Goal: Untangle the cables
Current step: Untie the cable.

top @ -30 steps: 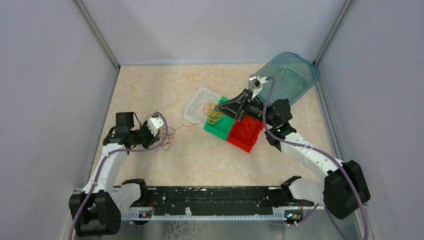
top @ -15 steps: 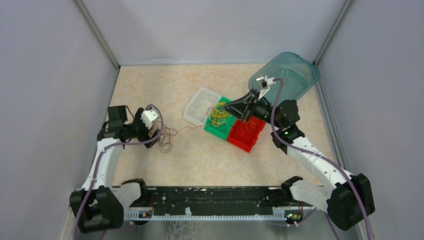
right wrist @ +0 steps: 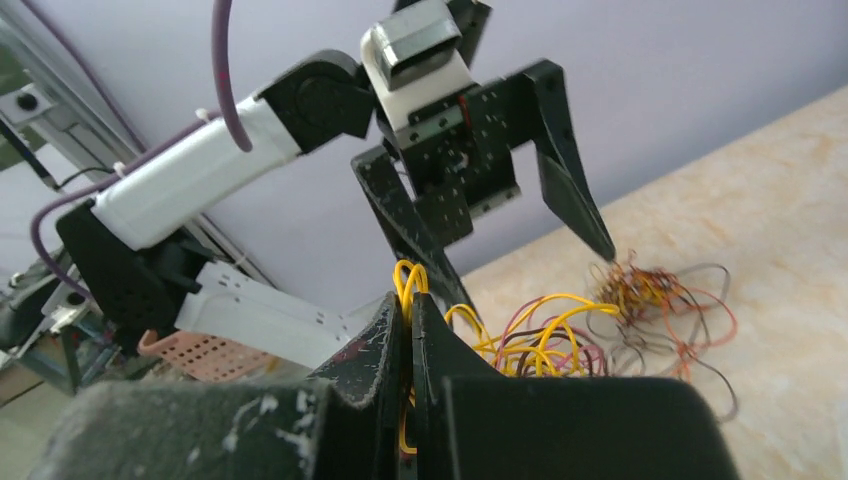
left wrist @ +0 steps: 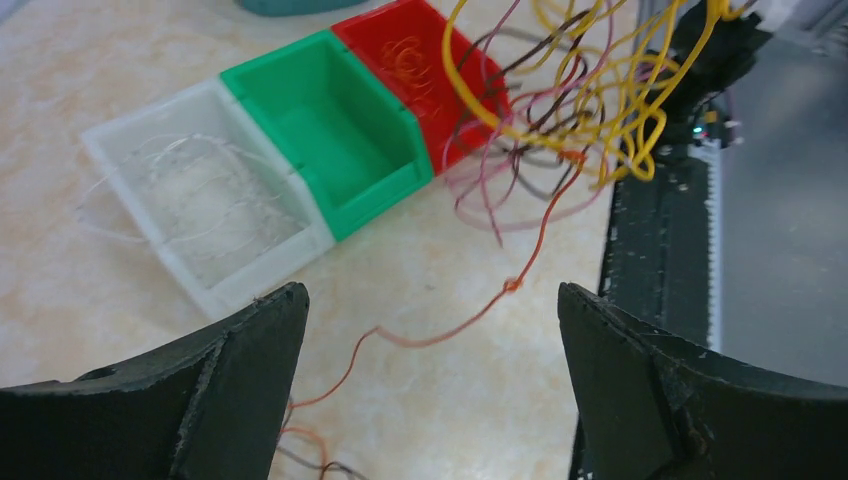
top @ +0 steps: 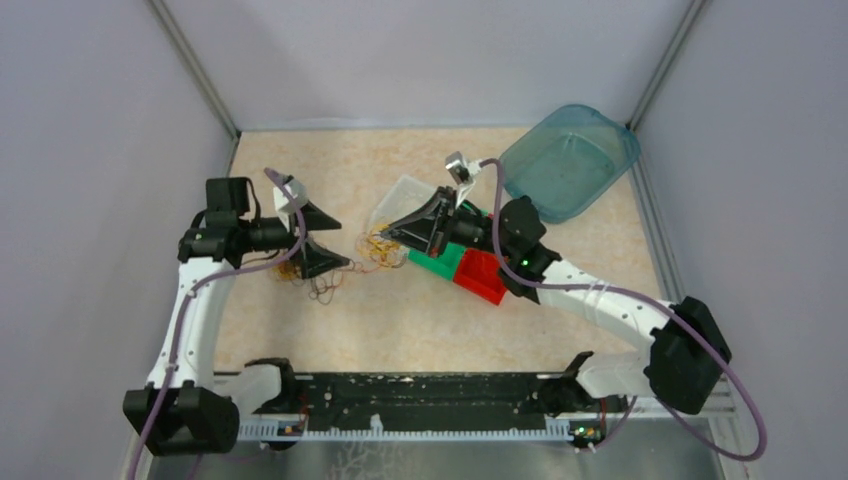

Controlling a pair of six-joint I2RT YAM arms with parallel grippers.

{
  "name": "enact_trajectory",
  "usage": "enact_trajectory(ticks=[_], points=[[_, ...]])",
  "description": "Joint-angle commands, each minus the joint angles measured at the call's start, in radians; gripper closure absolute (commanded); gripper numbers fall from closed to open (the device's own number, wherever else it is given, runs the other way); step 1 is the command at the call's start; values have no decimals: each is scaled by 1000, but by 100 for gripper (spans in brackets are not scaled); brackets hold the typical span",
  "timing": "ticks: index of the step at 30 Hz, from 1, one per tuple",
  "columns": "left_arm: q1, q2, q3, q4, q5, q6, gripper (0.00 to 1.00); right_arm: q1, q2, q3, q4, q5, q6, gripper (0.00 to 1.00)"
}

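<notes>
My right gripper (top: 393, 231) is shut on yellow cables (right wrist: 408, 285), just left of the bins. A bunch of yellow, brown and pink cables (left wrist: 590, 90) hangs from it above the table. One thin orange strand (left wrist: 470, 318) trails from that bunch down to a loose pile of orange and brown cables (top: 312, 280) on the table. My left gripper (top: 338, 240) stands wide open over that pile, nothing between its fingers (left wrist: 250, 340). The right wrist view shows the open left gripper (right wrist: 530, 270) facing mine, with the pile (right wrist: 660, 300) below its tip.
Three small bins sit in a row mid-table: clear (top: 398, 195), green (top: 440, 262), red (top: 485, 277). The red bin (left wrist: 420, 55) holds a few orange loops. A teal tub (top: 570, 160) leans at the back right. Grey walls close in both sides.
My left gripper has opened and let go of its cables, which now lie on the table. The right arm has swung left, carrying the yellow bunch away from the bins.
</notes>
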Motion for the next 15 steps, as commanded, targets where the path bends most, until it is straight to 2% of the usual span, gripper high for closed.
enact_trajectory(ticks=[1,8,12,15], points=[[-51,-41,-29,95,156,-184,0,86,68,95,118,85,-27,100],[-74,-116,-135,207,169,-286,1,148,179,186,169,112,-38,100],[-75,-127,-152,237,186,-322,16,158,183,195,163,119,-46,100],[-75,-132,-159,219,187,-290,40,156,160,184,147,140,-67,100]])
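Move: The yellow cable bundle, hanging from the right fingers, lies about 8 cm to the right of the left gripper, some 3 cm farther back and slightly above it. The tangled heap lies on the table, some 12 cm left, 2 cm ahead and 20 cm below this gripper; the green bin is about 20 cm right, 12 ahead and equally low. From the right hand, the open left gripper is roughly 9 cm left, 2 ahead and 8 below. The yellow cable bundle, still pinched by one loop in the shut right fingers, is carried about 6 cm left towards the open left gripper, and the right hand eases to a stop. Meanwhile the left hand comes back about 4 cm and somewhat right to meet it, its wrist turning a little over 10 degrees, then begins closing its fingers about the hanging strands, still mostly open. ##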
